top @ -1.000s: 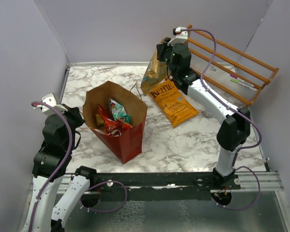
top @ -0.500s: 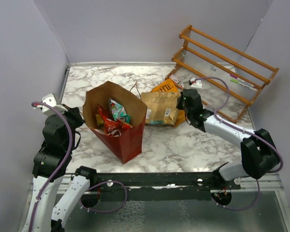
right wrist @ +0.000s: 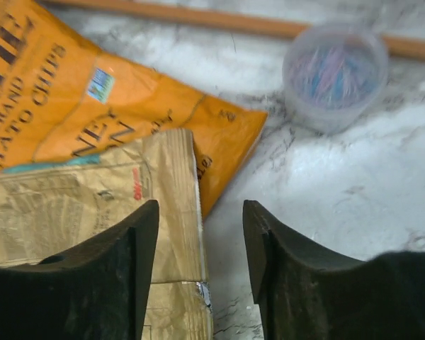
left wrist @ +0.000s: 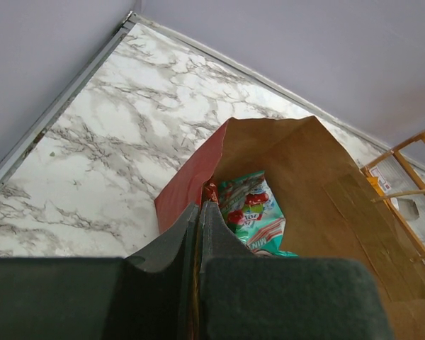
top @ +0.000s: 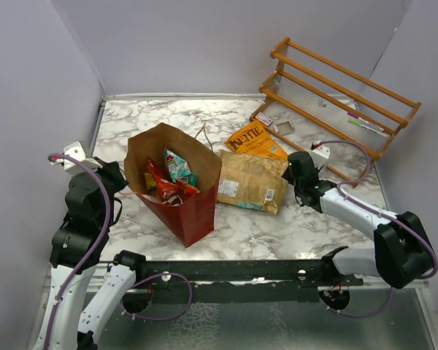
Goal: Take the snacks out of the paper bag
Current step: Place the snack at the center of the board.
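Observation:
The paper bag (top: 193,211), dark red outside and brown inside, stands upright at centre left. Teal (top: 179,166) and red (top: 164,188) candy packs show inside it. My left gripper (left wrist: 200,207) is shut on the bag's near rim, a sliver of brown paper between its jaws; the teal pack (left wrist: 258,216) lies just beyond. A tan chip bag (top: 252,186) lies flat on the table right of the paper bag, overlapping the orange Kettle bag (top: 255,138). My right gripper (right wrist: 202,212) is open and low over the right edge of the tan bag (right wrist: 78,212), holding nothing.
A wooden slatted rack (top: 343,87) stands at the back right. A small translucent cup (right wrist: 336,74) sits on the marble in front of it, just past the orange bag (right wrist: 92,92). Grey walls close in the left, back and right sides.
My right arm carried the tan chip bag from near the rack down onto the table beside the paper bag, then opened its jaws and let go. The left arm has not moved.

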{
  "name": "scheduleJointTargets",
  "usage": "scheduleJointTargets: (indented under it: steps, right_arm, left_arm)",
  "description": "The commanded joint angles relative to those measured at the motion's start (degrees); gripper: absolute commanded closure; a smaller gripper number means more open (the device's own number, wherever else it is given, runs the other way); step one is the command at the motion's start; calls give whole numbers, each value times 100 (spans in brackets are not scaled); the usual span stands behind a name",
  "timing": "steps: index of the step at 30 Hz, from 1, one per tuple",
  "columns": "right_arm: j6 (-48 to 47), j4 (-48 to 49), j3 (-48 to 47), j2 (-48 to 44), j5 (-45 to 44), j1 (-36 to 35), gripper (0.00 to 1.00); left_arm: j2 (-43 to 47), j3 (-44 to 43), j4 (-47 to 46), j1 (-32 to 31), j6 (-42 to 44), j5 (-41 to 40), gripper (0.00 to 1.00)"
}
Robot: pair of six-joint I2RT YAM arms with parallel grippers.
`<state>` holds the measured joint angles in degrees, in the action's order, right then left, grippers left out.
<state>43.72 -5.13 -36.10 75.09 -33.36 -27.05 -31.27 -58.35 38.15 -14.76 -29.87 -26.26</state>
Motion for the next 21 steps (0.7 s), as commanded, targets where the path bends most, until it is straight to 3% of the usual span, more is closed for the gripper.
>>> scheduleJointTargets:
  steps: [1, 4, 8, 11, 15, 21]
  right_arm:
    - [-707, 209, -412, -701, -104, 59, 44]
    - [-1755, 652, -651, -1060, 1047, 59, 32]
    - [-2848, 619, -1467, -961, 3705, 59, 28]
    - [-2969, 227, -2091, -617, 4889, 59, 27]
    - [-2951, 13, -2457, -299, 5789, 51, 27]
    - [-3017, -281, -2458, -331, 5773, 50, 26]
  left_arm:
    - [128, 8, -225, -17, 69, -192, 100]
    - [154, 52, -231, -13, 32, -159, 100]
    - [197, 94, -314, -18, 24, -92, 100]
    - [130, -12, -463, -17, 139, -164, 100]
    - [-281, -420, -761, -26, 422, -375, 100]
    - [-1259, -1139, -1266, -24, 1262, -514, 100]
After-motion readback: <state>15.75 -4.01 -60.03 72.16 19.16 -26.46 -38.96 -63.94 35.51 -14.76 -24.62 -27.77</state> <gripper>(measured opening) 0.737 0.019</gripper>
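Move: The right hand, empty and half open, is at the right end of the brown snack just laid down, whose middle lies about 12 cm to its left, 1 cm farther out and 6 cm below. Next up, the red snack in the paper bag is some 36 cm left, 8 cm back and 8 cm higher; the green snack is beside it, 7 cm farther out. The orange snack lies 10 cm ahead, 8 cm left and 6 cm down. From the left hand, the red snack is 14 cm right, 3 cm ahead and 18 cm below. Up first, then sweeping left, the right hand climbs some 20 cm away from the brown snack and swings about 16 cm towards the paper bag's mouth, turning roughly 60 degrees counter-clockwise and spreading its fingers wider. The left hand keeps its pinch on the bag's rim and, near the end, draws it a little forward and up. ##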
